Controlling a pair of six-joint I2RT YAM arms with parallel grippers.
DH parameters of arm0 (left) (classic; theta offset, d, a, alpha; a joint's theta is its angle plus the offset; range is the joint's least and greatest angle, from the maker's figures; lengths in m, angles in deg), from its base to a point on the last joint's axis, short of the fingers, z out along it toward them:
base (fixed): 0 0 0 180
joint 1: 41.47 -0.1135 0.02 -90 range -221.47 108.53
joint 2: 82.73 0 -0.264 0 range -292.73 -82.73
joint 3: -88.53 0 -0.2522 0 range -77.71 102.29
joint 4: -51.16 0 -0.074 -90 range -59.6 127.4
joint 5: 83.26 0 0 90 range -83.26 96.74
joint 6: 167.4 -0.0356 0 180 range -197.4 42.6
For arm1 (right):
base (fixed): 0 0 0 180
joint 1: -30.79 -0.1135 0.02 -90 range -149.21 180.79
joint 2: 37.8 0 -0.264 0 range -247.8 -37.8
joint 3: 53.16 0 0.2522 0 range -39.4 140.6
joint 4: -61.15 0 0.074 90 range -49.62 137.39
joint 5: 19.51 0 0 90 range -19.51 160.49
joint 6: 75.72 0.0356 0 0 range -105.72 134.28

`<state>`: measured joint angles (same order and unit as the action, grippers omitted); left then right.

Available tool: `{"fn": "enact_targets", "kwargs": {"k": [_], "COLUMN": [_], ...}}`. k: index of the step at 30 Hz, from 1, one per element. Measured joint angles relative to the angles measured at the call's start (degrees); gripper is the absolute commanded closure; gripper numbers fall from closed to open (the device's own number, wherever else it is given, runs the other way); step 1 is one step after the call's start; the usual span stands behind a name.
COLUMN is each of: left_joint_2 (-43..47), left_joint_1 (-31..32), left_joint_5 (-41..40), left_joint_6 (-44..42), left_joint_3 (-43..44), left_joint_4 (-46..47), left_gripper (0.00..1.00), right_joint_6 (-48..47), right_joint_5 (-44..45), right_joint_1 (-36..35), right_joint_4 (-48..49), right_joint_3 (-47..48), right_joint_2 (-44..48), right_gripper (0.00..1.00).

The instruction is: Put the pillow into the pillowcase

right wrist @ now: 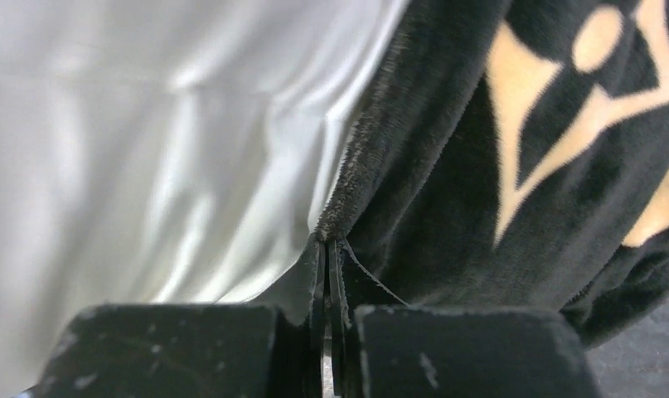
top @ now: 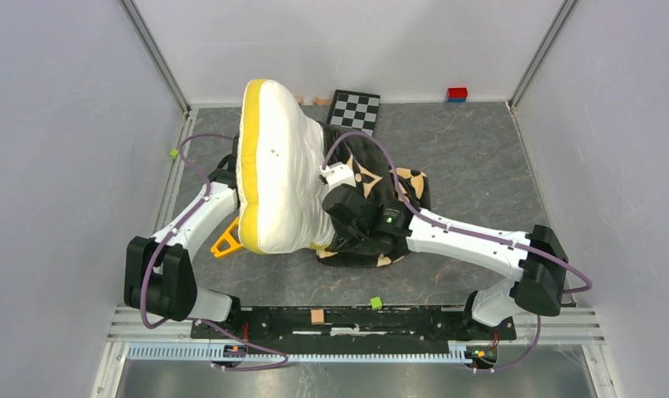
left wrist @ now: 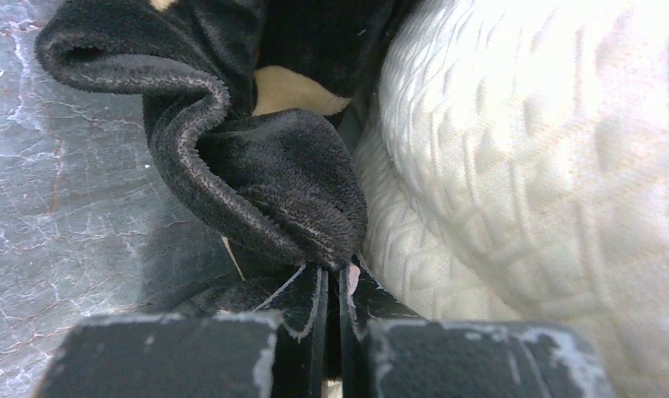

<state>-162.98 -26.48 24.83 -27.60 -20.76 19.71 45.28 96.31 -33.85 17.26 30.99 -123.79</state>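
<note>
The cream-white pillow (top: 279, 170) with its yellow side band stands on edge in the middle of the table, its right end inside the black pillowcase (top: 372, 178) with tan motifs. My left gripper (left wrist: 336, 269) is shut on a folded hem of the pillowcase (left wrist: 264, 178), with the quilted pillow (left wrist: 546, 157) just to its right. My right gripper (right wrist: 328, 243) is shut on the pillowcase's edge (right wrist: 447, 166), where it meets the pillow (right wrist: 148, 149). In the top view the left gripper is hidden behind the pillow; the right gripper (top: 341, 199) sits at the pillow's right side.
An orange triangular piece (top: 227, 240) lies by the left arm. A checkered board (top: 354, 109) lies against the back wall, with a red and blue block (top: 457, 94) to its right. Small green cubes (top: 376, 303) (top: 173, 153) and a tan block (top: 317, 316) sit near the table's edges.
</note>
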Motion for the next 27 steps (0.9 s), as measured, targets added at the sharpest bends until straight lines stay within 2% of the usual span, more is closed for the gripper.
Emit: {"fn": "enact_targets", "kwargs": {"k": [8, 13, 16, 20, 22, 25, 27], "left_joint_2": [-2.0, -3.3, -5.6, -7.1, -7.7, -9.1, -9.3], "left_joint_1": [4.0, 7.5, 8.9, 9.6, 9.6, 9.5, 9.5], "left_joint_5": [-1.8, -3.0, -3.1, -3.2, -3.6, -4.1, -4.5], "left_joint_6": [0.0, -1.2, -3.7, -6.0, -6.7, -7.1, -7.1], "left_joint_3": [7.0, 15.7, 27.3, 41.9, 48.8, 58.3, 61.5], "left_joint_4": [-2.2, -6.7, -12.9, -17.6, -19.5, -21.7, -21.8], "left_gripper": [0.98, 0.98, 0.98, 0.97, 0.97, 0.97, 0.97], "right_joint_6": [-6.9, -8.8, -9.9, -12.1, -13.0, -14.1, -14.5], "right_joint_5": [-5.6, -10.5, -11.6, -10.1, -10.1, -8.7, -7.4], "right_joint_1": [-2.7, 6.7, 12.6, 14.4, 14.4, 14.5, 15.3], "right_joint_4": [-2.8, -4.1, -6.3, -6.4, -4.6, -0.5, 0.7], "right_joint_3": [14.4, 15.8, 19.5, 24.3, 23.1, 15.4, 11.1], "right_joint_2": [2.5, 6.7, 6.5, 6.9, 8.0, 11.2, 11.8], "right_gripper": [1.0, 1.0, 1.0, 1.0, 1.0, 1.0, 1.0]}}
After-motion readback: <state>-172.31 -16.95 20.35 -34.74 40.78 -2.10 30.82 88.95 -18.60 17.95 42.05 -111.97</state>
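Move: Both hands already grip the pillowcase's mouth, the left one hidden beneath the pillow's far half. From the left hand the bulky pillow's middle is roughly 6 cm back, level sideways and 6 cm higher; from the right hand it is some 6 cm ahead, 5 cm left and 5 cm higher. The bunched case body lies about 6 cm ahead, 8 cm right and 10 cm below the right hand; the chessboard is roughly 20 cm ahead, 4 cm right and 15 cm down. Upward, quickly and with both arms, the case mouth is hoisted around the pillow. The left hand climbs about 30 cm, drifting a little right, and tips its fingers up. The right hand rises while swinging back and left, then goes forward and right past where it began, tops out near 20 cm and sinks some 5 cm; both keep their pinch. ##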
